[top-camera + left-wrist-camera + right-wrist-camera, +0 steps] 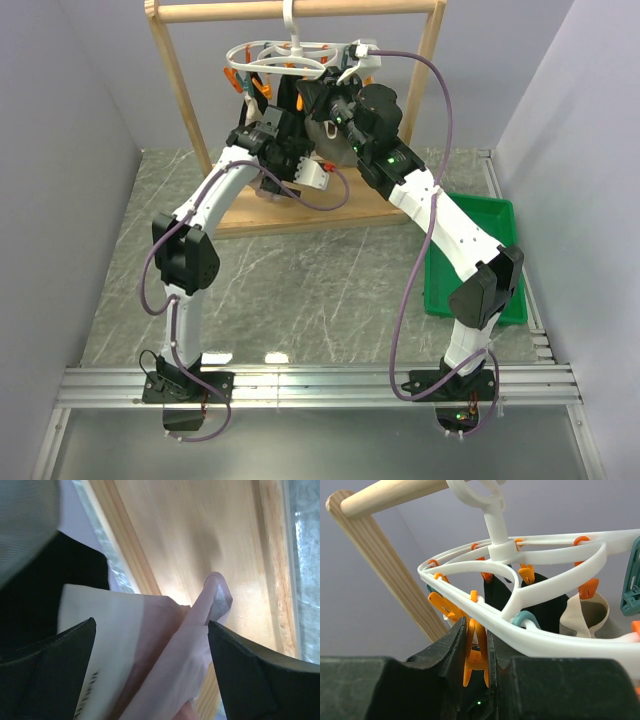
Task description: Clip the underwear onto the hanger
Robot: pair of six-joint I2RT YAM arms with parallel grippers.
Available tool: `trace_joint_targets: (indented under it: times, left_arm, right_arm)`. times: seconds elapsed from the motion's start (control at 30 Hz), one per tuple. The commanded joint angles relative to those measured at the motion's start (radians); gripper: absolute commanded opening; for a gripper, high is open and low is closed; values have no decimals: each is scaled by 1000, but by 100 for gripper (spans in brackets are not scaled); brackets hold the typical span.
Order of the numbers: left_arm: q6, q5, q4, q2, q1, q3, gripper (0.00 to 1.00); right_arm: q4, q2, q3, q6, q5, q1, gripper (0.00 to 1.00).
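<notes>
In the left wrist view the underwear (175, 650), pink-beige with a cream waistband (107, 630), hangs between the fingers of my left gripper (151, 622). Its jaws stand wide open on either side of the cloth without pinching it. In the right wrist view my right gripper (476, 645) is shut on an orange peg (476, 652) that dangles from the white hanger (545, 630). From above, the hanger (290, 55) hangs by its hook from the rack's bar, and both grippers sit close together just beneath it, the right gripper (315, 100) higher than the left gripper (295, 150).
The wooden rack (185, 100) stands on a wooden base (300, 210), which fills the background of the left wrist view. A black garment (547, 605) and a grey-taupe garment (585, 612) hang from other pegs. A green bin (480, 250) sits on the table at the right.
</notes>
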Motion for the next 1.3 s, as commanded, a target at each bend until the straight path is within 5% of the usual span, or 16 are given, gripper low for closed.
trace_joint_targets:
  times: [0.0, 0.63, 0.73, 0.87, 1.03, 1.13, 1.27]
  left_arm:
    - [27, 90, -4, -88, -14, 17, 99]
    - [20, -56, -3, 66, 19, 163, 93]
    - [27, -64, -25, 72, 24, 166, 81]
    - [24, -25, -40, 51, 27, 161, 43]
    - [17, 37, -4, -37, 27, 71, 22]
    - [16, 64, 21, -90, 27, 16, 1]
    - [28, 169, 53, -176, 33, -58, 0]
  right_arm:
    - [-17, -54, 9, -6, -12, 19, 0]
    - [-53, -61, 26, 17, 8, 18, 0]
    - [-51, -61, 29, 14, 9, 18, 0]
    - [-48, -57, 29, 16, 9, 18, 0]
    - [-40, -52, 30, 10, 14, 19, 0]
    - [-34, -51, 30, 1, 17, 19, 0]
    - [-30, -52, 26, -1, 23, 18, 0]
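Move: The free corner of the pink underwear's cream waistband hangs just by the left hand's open fingers, about 3 cm ahead, 1 cm left and at their height. The black underwear hangs some 8 cm ahead, straight in line and 10 cm higher; the orange clip in the right fingers is roughly 27 cm up, 5 cm right and 3 cm back. From the right hand, that corner lies about 6 cm ahead, 6 cm left and 27 cm down. The left hand, fingers wide open, first lifts about 3 cm and slips a little right, then swings forward and left and sinks again by about 3 cm each to the free waistband corner, where its fingers shut fully and pinch the cream cloth before drawing it some 3 cm back and slightly up, the wrist barely tilting. The right hand stays in place beneath the hanger's near rail, still keeping its squeeze on the orange clip. ##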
